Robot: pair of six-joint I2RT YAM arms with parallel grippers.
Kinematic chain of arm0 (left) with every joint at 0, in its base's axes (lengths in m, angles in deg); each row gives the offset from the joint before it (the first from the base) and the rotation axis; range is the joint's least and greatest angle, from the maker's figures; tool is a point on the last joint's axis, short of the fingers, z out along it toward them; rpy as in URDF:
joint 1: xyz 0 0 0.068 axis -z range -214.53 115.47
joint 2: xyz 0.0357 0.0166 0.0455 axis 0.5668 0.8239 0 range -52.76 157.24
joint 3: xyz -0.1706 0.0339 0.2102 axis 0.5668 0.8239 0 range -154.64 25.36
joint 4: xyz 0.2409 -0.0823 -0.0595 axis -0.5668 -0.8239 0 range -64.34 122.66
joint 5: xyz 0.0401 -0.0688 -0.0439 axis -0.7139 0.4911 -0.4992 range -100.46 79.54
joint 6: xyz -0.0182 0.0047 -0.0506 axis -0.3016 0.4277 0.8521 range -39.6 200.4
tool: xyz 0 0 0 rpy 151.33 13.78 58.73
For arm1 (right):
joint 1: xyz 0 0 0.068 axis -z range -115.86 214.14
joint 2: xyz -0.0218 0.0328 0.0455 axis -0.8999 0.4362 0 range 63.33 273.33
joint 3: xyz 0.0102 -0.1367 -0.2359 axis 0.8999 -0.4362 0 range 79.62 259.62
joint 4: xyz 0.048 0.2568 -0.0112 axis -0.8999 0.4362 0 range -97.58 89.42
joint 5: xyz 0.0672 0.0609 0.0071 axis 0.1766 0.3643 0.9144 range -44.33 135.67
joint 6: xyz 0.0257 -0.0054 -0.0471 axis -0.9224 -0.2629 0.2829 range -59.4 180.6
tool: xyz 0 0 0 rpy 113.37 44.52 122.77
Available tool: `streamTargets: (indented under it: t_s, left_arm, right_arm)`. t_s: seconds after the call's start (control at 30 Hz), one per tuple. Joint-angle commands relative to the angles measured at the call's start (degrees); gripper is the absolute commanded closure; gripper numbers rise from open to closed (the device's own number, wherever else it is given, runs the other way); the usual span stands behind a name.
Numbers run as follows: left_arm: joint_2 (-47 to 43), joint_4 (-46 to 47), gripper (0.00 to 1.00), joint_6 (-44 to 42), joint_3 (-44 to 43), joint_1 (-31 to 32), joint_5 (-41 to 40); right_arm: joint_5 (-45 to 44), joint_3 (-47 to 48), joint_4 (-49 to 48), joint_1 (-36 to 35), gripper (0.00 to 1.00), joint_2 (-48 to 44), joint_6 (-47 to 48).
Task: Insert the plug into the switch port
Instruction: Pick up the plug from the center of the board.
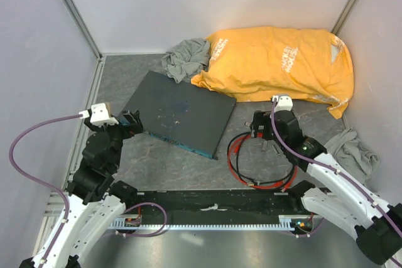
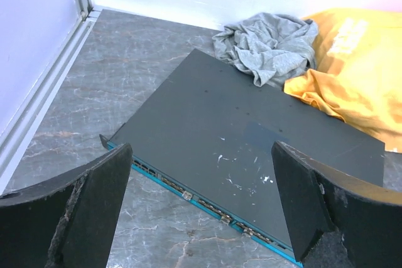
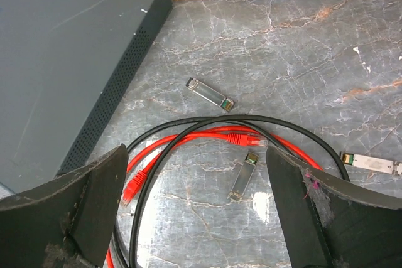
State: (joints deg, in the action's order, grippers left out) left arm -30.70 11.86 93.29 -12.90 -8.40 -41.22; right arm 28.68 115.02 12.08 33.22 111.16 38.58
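The switch, a flat dark grey box (image 1: 179, 114), lies at an angle on the marble floor. Its blue-green front edge (image 2: 207, 208) carries a row of small ports and faces my left gripper (image 2: 201, 149). That gripper is open and empty, just short of the edge near its left end (image 1: 130, 122). The red cable (image 1: 235, 155) lies coiled right of the box. One red plug (image 3: 247, 139) and a second one (image 3: 133, 183) rest on the floor under my right gripper (image 3: 195, 152). The right gripper (image 1: 262, 135) hangs open above the coil and holds nothing.
A black cable (image 3: 188, 123) is coiled with the red one. Three small metal modules (image 3: 210, 94) (image 3: 244, 177) (image 3: 370, 162) lie loose nearby. An orange bag (image 1: 276, 61) and a grey cloth (image 1: 185, 58) sit behind the box; another cloth (image 1: 355, 152) lies at the right wall.
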Motion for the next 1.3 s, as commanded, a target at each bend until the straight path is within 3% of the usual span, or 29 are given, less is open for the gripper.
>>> streamTargets:
  t_s: [0.0, 0.13, 0.33, 0.5, 0.73, 0.8, 1.1, 1.27]
  left_arm:
    - [-1.32, 2.17, 0.01, -4.27, -0.50, -0.47, 4.12]
    - [-2.11, 2.52, 0.01, -6.12, -0.32, -0.55, 7.20]
    - [-2.03, 2.43, 0.01, -7.78, -0.76, -0.64, 15.37]
    - [0.26, -0.12, 0.01, -10.16, -3.05, -0.55, 24.33]
    - [-0.88, 0.41, 0.01, -9.37, -0.85, -0.55, 28.92]
    - [-0.97, 0.32, 0.01, -8.93, -0.67, -0.55, 28.48]
    - [-1.94, 0.05, 0.01, -8.14, -0.24, -0.55, 29.09]
    - [-2.03, -0.03, 0.02, -7.96, 0.11, -0.64, 29.18]
  right_arm:
    - [0.72, 4.94, 0.99, -0.20, 0.02, 4.01, 1.80]
    - [5.82, 6.96, 0.73, -0.11, 0.02, 9.10, 6.36]
    - [6.70, 11.79, 0.99, 0.24, 0.02, 18.06, 11.99]
    - [8.91, 15.57, 2.13, 2.26, 0.02, 23.79, 21.31]
    - [8.82, 18.22, 1.62, 4.37, 0.06, 30.20, 33.52]
    - [10.30, 18.39, 0.47, 4.99, 0.10, 31.70, 37.03]
    - [19.10, 17.95, -1.73, 10.35, 0.44, 41.09, 42.15]
    - [22.96, 20.06, -1.73, 12.99, 0.52, 45.15, 42.85]
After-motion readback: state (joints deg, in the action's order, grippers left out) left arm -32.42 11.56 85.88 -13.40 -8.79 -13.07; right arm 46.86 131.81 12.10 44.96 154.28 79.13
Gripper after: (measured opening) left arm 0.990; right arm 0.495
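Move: Some 8 cm ahead of the right hand, 3 cm to its left and 14 cm below it lies the metal plug nearest the switch. The red cable end is about 4 cm back and 6 cm right of that plug; a second plug lies 9 cm back and 7 cm right of it, and a third 5 cm back and 20 cm right. From the left hand, the aimed-at plug is roughly 13 cm ahead, 45 cm to the right and 27 cm below. Swooping forward about 7 cm, then down steeply for 11 cm in all, the right hand closes in on the nearest plug, its fingertips tipping downward while it twists some 30 degrees counter-clockwise and its left side sinks. Its fingers narrow from wide open to about half, still empty. The left hand swings 7 cm right, turning clockwise towards the work, and stays open. ##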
